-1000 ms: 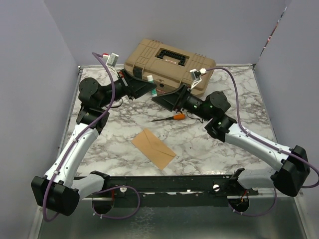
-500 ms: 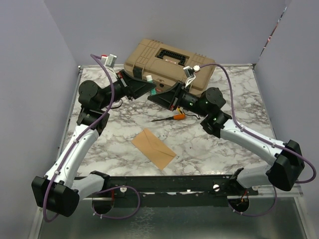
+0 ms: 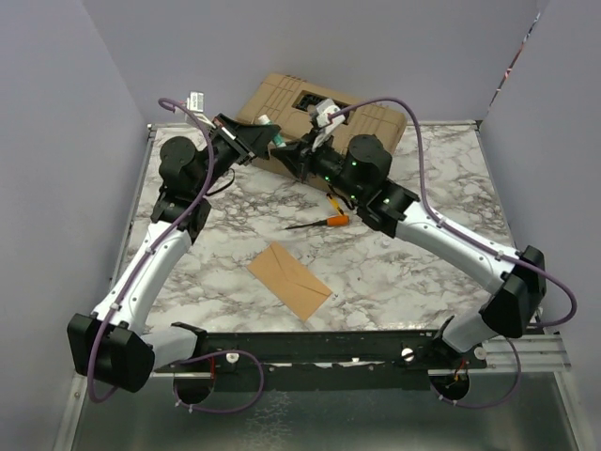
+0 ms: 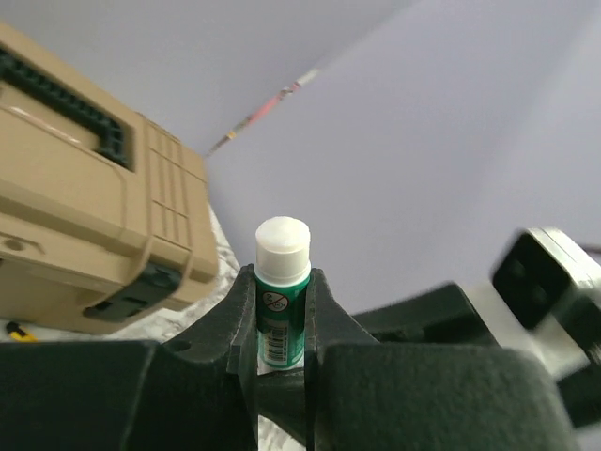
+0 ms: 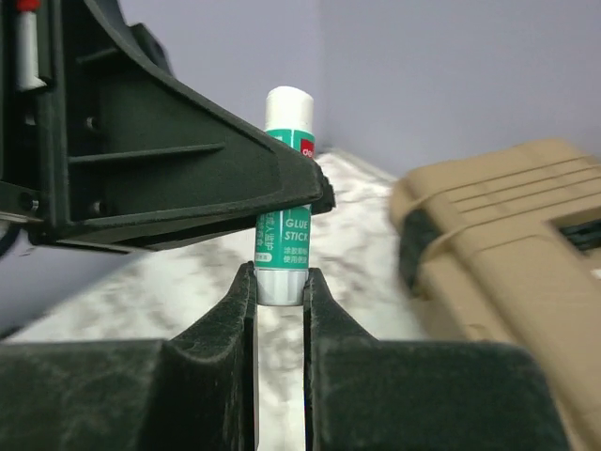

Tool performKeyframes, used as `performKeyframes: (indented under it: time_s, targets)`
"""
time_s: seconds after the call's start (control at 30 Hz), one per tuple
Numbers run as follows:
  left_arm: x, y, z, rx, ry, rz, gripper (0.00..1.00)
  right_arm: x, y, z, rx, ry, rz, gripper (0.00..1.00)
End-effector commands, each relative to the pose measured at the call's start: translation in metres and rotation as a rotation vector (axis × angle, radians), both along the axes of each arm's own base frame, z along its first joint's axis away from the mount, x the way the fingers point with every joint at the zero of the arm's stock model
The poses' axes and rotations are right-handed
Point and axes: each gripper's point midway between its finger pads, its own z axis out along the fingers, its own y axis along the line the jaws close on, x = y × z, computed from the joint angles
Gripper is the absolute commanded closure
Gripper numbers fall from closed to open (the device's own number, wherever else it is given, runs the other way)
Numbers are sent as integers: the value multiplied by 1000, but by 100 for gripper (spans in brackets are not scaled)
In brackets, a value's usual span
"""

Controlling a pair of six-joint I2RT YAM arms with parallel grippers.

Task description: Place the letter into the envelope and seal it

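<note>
The brown envelope [image 3: 289, 279] lies flat on the marble table, near the front middle, apart from both arms. The letter is out of view. Both grippers meet high at the back, in front of the case. My left gripper [image 4: 282, 282] is shut on the green body of a glue stick [image 4: 282, 310], white cap pointing up. In the right wrist view the glue stick [image 5: 285, 246] stands upright, and my right gripper [image 5: 279, 282] is shut on its grey bottom end. From above, the left gripper [image 3: 263, 139] and the right gripper [image 3: 285, 152] sit tip to tip.
A tan hard case [image 3: 376, 117] stands at the back of the table, just behind the grippers. A small screwdriver with an orange handle [image 3: 324, 223] lies between the case and the envelope. Purple walls close in the left, right and back.
Both arms swung toward the back. The right gripper moved left to the glue stick held by the left gripper and closed on its grey end. The envelope stayed put.
</note>
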Motion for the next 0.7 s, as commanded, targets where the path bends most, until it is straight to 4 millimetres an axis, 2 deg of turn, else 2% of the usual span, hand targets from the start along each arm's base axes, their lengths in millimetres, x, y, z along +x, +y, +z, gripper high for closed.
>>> performKeyframes:
  time_s: [0.0, 0.1, 0.17, 0.3, 0.33, 0.43, 0.47, 0.57, 0.67]
  targets:
    - [22, 10, 24, -85, 106, 118, 100, 61, -20, -57, -416, -165, -358, 99]
    - [33, 15, 17, -106, 201, 165, 100, 73, -21, -58, -492, -224, -499, 99]
    - [35, 14, 13, -121, 230, 167, 100, 72, -17, -57, -486, -212, -511, 99]
    - [35, 13, 6, -91, 229, 158, 100, 51, 0, -49, -401, -132, -360, 97]
    - [33, 11, 6, -68, 212, 146, 100, 43, 5, -47, -383, -112, -304, 91]
    - [34, 10, -4, 41, 157, 138, 100, 24, 7, -47, -389, -11, -196, 47]
    - [34, 12, -7, 65, 145, 140, 100, 20, 4, -47, -386, 35, -177, 39]
    - [26, 11, -6, 107, 77, 91, 100, 3, -6, -43, -311, 138, -97, 28]
    - [9, 2, 4, 134, -18, -7, 100, -26, -17, -29, -158, 213, 46, 24]
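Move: The glue stick is already between the left hand's shut fingers. Its middle lies about 4 cm above, 2 cm left and 1 cm ahead of the right hand, whose fingers are shut on its short white lower end. From the left hand the screwdriver is some 10 cm ahead and 9 cm right, the envelope about 10 cm back and 1 cm right, both roughly 34 cm below; the toolbox is about 28 cm ahead, 9 cm right and 25 cm lower. Still pinching the glue stick from both ends, the hands sweep about 5 cm forward while sinking, the left tipping down and turning counter-clockwise, the right rolling its left side down and turning clockwise some 20 degrees. The right fingers then open wide, let go of the white end and draw back and down; the left keeps its grip and eases back and up a little. ##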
